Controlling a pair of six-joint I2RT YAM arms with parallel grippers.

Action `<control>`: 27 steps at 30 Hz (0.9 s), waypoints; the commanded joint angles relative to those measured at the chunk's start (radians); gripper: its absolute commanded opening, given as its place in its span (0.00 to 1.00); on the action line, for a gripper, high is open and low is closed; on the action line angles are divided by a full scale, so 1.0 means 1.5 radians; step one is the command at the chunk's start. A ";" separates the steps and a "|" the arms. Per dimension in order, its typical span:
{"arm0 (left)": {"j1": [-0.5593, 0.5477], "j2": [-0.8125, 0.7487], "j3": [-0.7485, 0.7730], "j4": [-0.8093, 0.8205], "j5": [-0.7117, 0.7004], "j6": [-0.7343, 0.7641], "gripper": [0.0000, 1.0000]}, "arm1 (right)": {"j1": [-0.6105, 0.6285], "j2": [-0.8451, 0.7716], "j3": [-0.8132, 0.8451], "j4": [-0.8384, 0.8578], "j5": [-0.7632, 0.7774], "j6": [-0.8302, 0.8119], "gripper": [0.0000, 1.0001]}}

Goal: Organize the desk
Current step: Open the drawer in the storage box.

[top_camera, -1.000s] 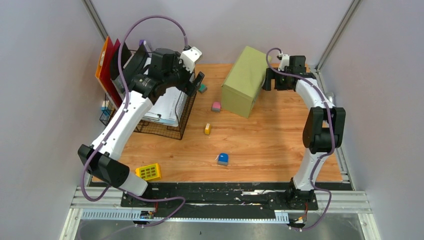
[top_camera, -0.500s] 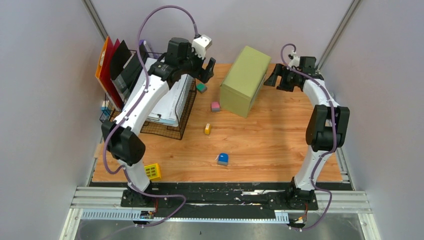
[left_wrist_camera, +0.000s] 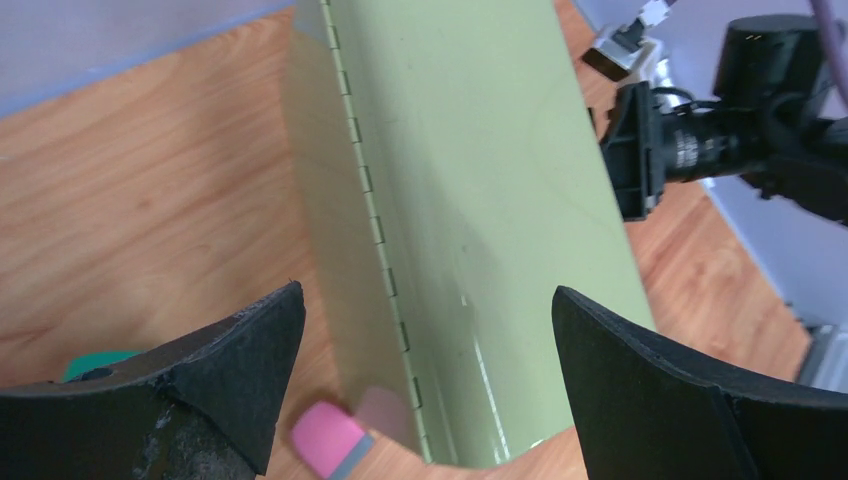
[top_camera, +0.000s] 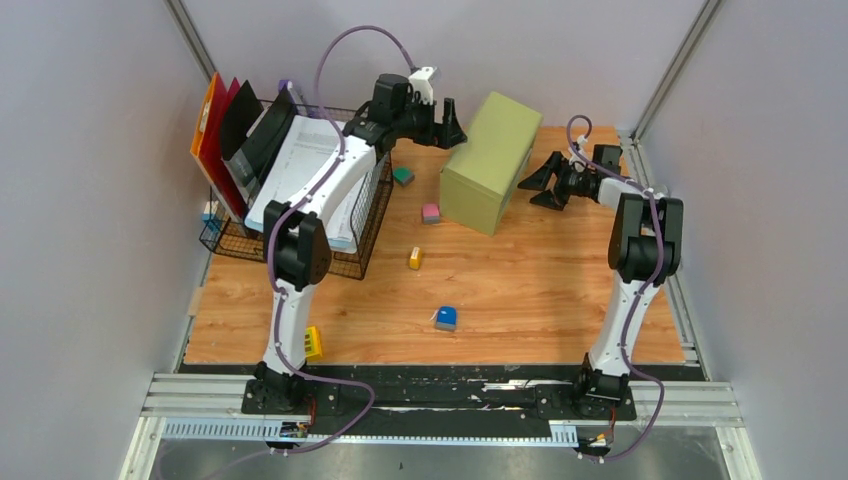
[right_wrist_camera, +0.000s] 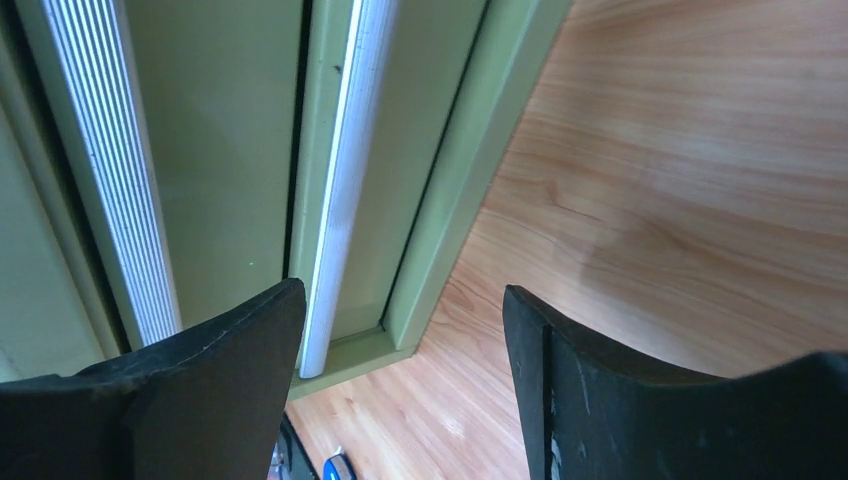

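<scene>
The desk [top_camera: 560, 290] is a light wood-grain top with a black and metal rail along its near edge. A small green cabinet [top_camera: 490, 160] stands at the back middle. My left gripper [top_camera: 451, 118] hovers open at the cabinet's upper left corner; in the left wrist view the left gripper [left_wrist_camera: 428, 293] frames the cabinet's hinged edge [left_wrist_camera: 375, 200] with nothing between its fingers. My right gripper [top_camera: 536, 184] is open beside the cabinet's right face. In the right wrist view the right gripper [right_wrist_camera: 402, 290] faces the drawer front's silver handle [right_wrist_camera: 340, 180] without touching it.
Loose on the wood lie a pink eraser [top_camera: 431, 212], a teal block [top_camera: 403, 176], a small yellow block [top_camera: 415, 257], a blue object [top_camera: 445, 318] and a yellow piece [top_camera: 313, 342]. A wire basket [top_camera: 365, 235] with papers and upright folders [top_camera: 215, 125] fills the left side.
My left arm has swung right from over the basket to the cabinet's back corner. My right gripper has dropped lower beside the cabinet's right face, and its jaws have narrowed a little.
</scene>
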 commanded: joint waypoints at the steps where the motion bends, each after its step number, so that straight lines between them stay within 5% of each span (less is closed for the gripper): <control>1: -0.004 0.039 0.064 0.064 0.088 -0.124 1.00 | 0.009 0.014 0.001 0.130 -0.089 0.068 0.73; 11: -0.014 0.079 0.035 0.095 0.114 -0.190 1.00 | 0.036 0.070 0.037 0.196 -0.127 0.108 0.64; 21: -0.024 0.088 -0.028 0.136 0.146 -0.204 1.00 | 0.035 0.142 -0.007 0.515 -0.278 0.297 0.33; 27: -0.024 0.085 -0.049 0.137 0.154 -0.190 1.00 | 0.033 0.142 -0.009 0.560 -0.301 0.313 0.09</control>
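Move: The lower drawer's handle on the storage box lies about 4 cm left and 3 cm ahead of the right hand, roughly level, with the upper handle some 6 cm above it; the box's middle is around 11 cm left and 2 cm ahead. For the left hand, the box's middle is about 8 cm right, straight across, 14 cm below; the pink block lies 5 cm left, 4 cm back, and the green block 12 cm left, 5 cm ahead. Right hand goes left about 5 cm, pinching the lower handle; left descends 5 cm rightward against the hinged side. ##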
